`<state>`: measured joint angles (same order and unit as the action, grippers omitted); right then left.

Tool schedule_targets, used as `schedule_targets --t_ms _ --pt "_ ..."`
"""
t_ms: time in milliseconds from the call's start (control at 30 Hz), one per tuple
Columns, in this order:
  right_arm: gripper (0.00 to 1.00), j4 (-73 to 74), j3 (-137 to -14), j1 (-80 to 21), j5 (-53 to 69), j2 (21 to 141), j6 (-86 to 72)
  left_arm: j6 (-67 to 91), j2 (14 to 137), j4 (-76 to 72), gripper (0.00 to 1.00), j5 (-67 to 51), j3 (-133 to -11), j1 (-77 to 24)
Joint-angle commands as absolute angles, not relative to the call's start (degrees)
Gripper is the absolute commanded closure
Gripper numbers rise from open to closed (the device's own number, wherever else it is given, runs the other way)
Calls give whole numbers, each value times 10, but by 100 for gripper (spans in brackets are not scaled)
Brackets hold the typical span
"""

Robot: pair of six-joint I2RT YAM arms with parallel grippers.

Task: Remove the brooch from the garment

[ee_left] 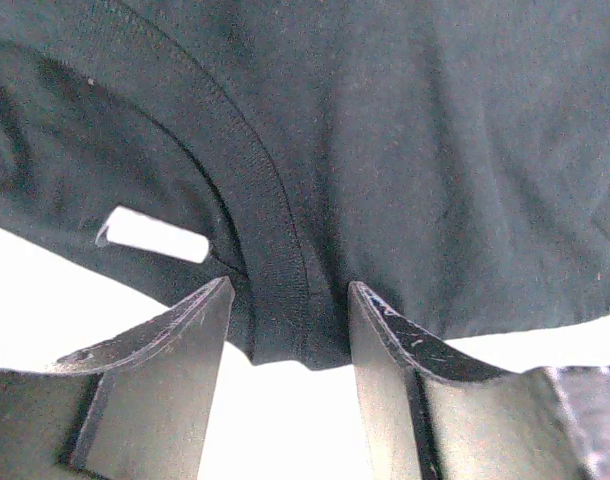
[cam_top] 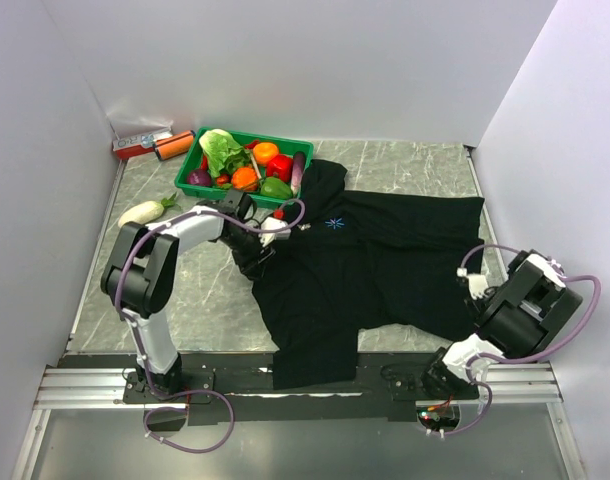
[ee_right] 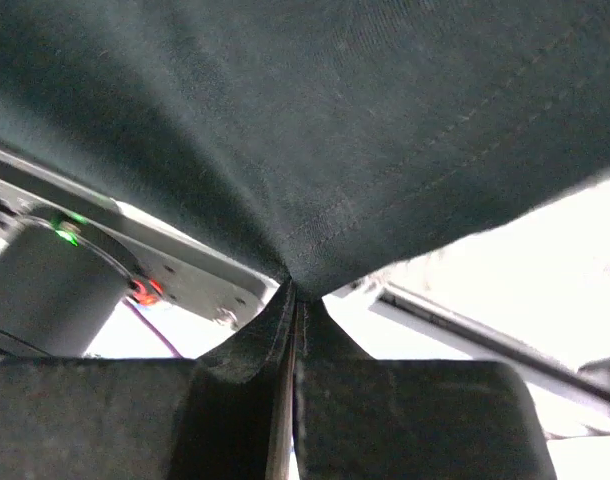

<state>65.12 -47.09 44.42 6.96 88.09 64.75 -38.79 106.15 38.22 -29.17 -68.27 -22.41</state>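
Observation:
The garment (cam_top: 385,265) is a black shirt spread over the table, its collar to the left and its hem to the right. The brooch (cam_top: 334,223), a tiny bluish-white star, is pinned on the chest near the collar. My left gripper (cam_top: 276,231) sits at the collar. In the left wrist view its fingers (ee_left: 211,308) stand apart, astride the ribbed collar (ee_left: 280,300), next to a white label (ee_left: 153,235). My right gripper (cam_top: 474,284) is at the hem. In the right wrist view it (ee_right: 295,298) is shut on a fold of the garment (ee_right: 315,120).
A green tray (cam_top: 287,141) of vegetables stands at the back left, touching the shirt's upper sleeve. A white vegetable (cam_top: 142,212) lies behind the left arm. A red and an orange can (cam_top: 153,146) lie in the back left corner. Walls close in both sides.

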Motion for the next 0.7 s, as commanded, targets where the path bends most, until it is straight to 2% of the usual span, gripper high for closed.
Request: schedule_targets --t_ms 0,33,67,133,167,267,300,400,533,600,667 --pt "99 651 -475 462 1 863 664 -396 1051 490 44 -290 -632 -231" --pt "98 656 -486 463 1 856 663 -395 1039 499 45 -290 -626 -231" --pt "91 661 -496 463 1 840 664 -394 1031 506 45 -290 -624 -231" --pt "87 691 -539 462 24 824 675 -394 1002 523 44 -287 -621 -230" --pt "77 707 -558 462 45 808 694 -394 992 527 44 -284 -623 -229" --pt "54 746 -629 447 126 782 734 -401 961 557 43 -284 -653 -229" --pt "51 751 -643 439 145 780 741 -404 958 566 43 -287 -668 -229" --pt "47 748 -665 375 211 773 746 -402 970 584 42 -313 -740 -229" --pt "47 637 -615 249 233 776 677 -372 1048 552 41 -346 -842 -234" --pt "48 537 -604 186 234 808 635 -355 1083 525 41 -339 -865 -238" --pt "50 483 -627 164 240 871 569 -344 1130 510 41 -330 -889 -239"
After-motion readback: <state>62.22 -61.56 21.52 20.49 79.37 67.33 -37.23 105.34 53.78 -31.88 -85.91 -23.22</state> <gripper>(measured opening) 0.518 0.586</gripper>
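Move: The silver brooch lies about 12 cm ahead of the left hand and 11 cm to its right, some 2 cm below; the blue brooch is 7 cm further right and about a centimetre farther out, and the garment's white tag only about 5 cm ahead and 2 cm right of the hand. From the right hand, already pinching the garment's near right corner, the silver brooch is roughly 25 cm ahead and 40 cm left, the blue one 26 cm ahead and 33 cm left. The right fingers, after a last centimetre or so of pull, open and let go of the corner; that hand rises 8–10 cm, heading forward about 15 cm and then also left over the garment, fingers tipping forward some 30 degrees. Half-open throughout, the left fingertips drag the left edge back and a little left, then come free, lifting and swinging forward and right again to end about 8 cm above their start. ##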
